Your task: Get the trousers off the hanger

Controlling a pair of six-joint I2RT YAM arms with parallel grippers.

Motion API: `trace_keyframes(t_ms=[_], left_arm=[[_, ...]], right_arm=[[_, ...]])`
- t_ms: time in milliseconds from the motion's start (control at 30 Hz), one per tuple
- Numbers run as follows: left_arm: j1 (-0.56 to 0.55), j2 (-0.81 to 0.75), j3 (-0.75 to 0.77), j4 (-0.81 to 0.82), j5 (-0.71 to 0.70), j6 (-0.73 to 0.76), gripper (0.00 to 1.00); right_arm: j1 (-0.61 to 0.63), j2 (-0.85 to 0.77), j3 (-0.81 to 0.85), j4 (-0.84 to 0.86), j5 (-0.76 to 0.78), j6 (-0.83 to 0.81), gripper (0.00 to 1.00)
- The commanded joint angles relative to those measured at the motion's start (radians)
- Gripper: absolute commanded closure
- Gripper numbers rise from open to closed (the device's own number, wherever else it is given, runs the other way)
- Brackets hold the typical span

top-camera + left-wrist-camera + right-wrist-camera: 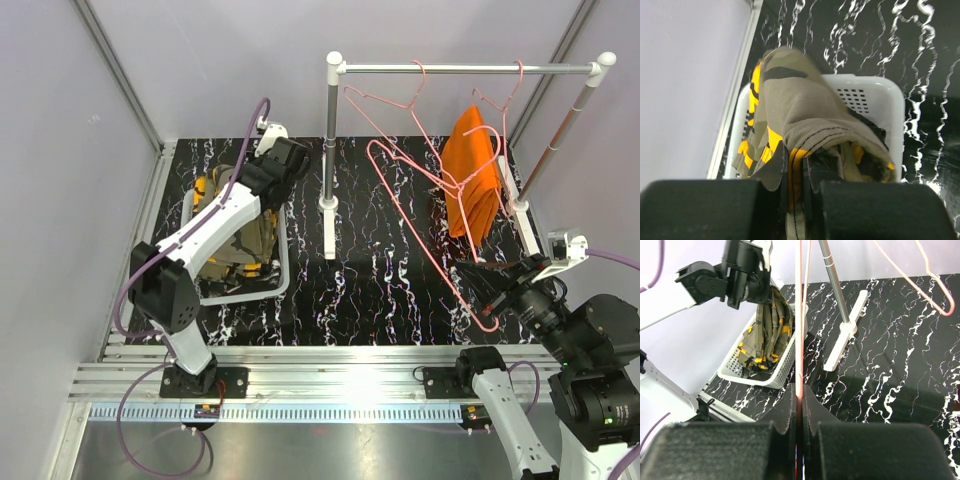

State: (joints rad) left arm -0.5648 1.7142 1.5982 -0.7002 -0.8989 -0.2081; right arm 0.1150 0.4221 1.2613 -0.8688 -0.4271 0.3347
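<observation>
The camouflage trousers [250, 235] hang from my left gripper [262, 188] into a white basket [283, 272]. In the left wrist view the gripper [796, 165] is shut on their olive and yellow cloth [805, 105], with dark cloth [871, 131] beneath in the basket [895, 100]. The orange trousers [475, 180] hang on a pink hanger at the right of the rack. My right gripper [487, 287] is shut on the lower wire of an empty pink hanger [420, 200]; the right wrist view shows the wire [800, 315] pinched in the gripper [799, 390].
A white clothes rack with a metal rod [470, 68] and a post [332, 150] stands mid-table on black marbled matting. Its slanted right post [560, 130] is close to my right arm. Grey walls enclose the left and back.
</observation>
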Motion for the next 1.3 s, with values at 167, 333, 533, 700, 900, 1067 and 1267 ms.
trace_keyframes(t_ms=[167,333,533,700,900,1067,1267], left_arm=[[0.046,-0.004,0.046,-0.099,-0.023,-0.214,1.0],[0.04,-0.238,-0.015,-0.117,-0.126,-0.275,1.0],[0.02,-0.536,-0.115,-0.084,-0.178,-0.255,1.0],[-0.012,-0.643,-0.077,-0.154,-0.241,-0.209,1.0],[-0.035,-0.743,-0.037,-0.162,-0.174,-0.085,1.0],[-0.037,-0.731,-0.032,-0.177,-0.106,0.007,1.0],[-0.037,-0.61,-0.112,-0.147,-0.037,0.093,1.0]], right_arm=[[-0.003,0.001,0.003,0.027,0.011,-0.017,1.0],[-0.003,0.006,0.007,0.028,0.011,-0.019,1.0],[-0.003,0.009,0.006,0.048,0.004,-0.005,1.0],[-0.003,0.018,0.013,0.06,-0.009,0.013,1.0],[-0.003,0.018,0.023,0.06,-0.009,0.021,1.0],[-0.003,0.021,0.015,0.071,-0.012,0.032,1.0],[-0.003,0.018,0.009,0.074,-0.018,0.036,1.0]])
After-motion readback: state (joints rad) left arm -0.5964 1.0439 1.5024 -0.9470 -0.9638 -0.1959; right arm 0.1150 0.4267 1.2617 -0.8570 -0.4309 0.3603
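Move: The camouflage trousers are already pinched in my left hand and trail into the basket. The basket's middle is about 4 cm back, 8 cm to the left and some 18 cm below this hand. The black trousers lie inside, about 3 cm back, 7 cm left and 20 cm below. The rack foot stands roughly 6 cm ahead and 17 cm right. From my right hand the basket is some 30 cm ahead, 46 cm left and 36 cm below. With the camouflage trousers still clamped, my left hand dips a centimetre or two, then whips them back, up and to the left, away from the basket, about 17 cm back, 16 up and 11 left. The wrist tips the fingers up some 25 degrees on the way. The hand slows at the top and just begins to come forward and down again. ##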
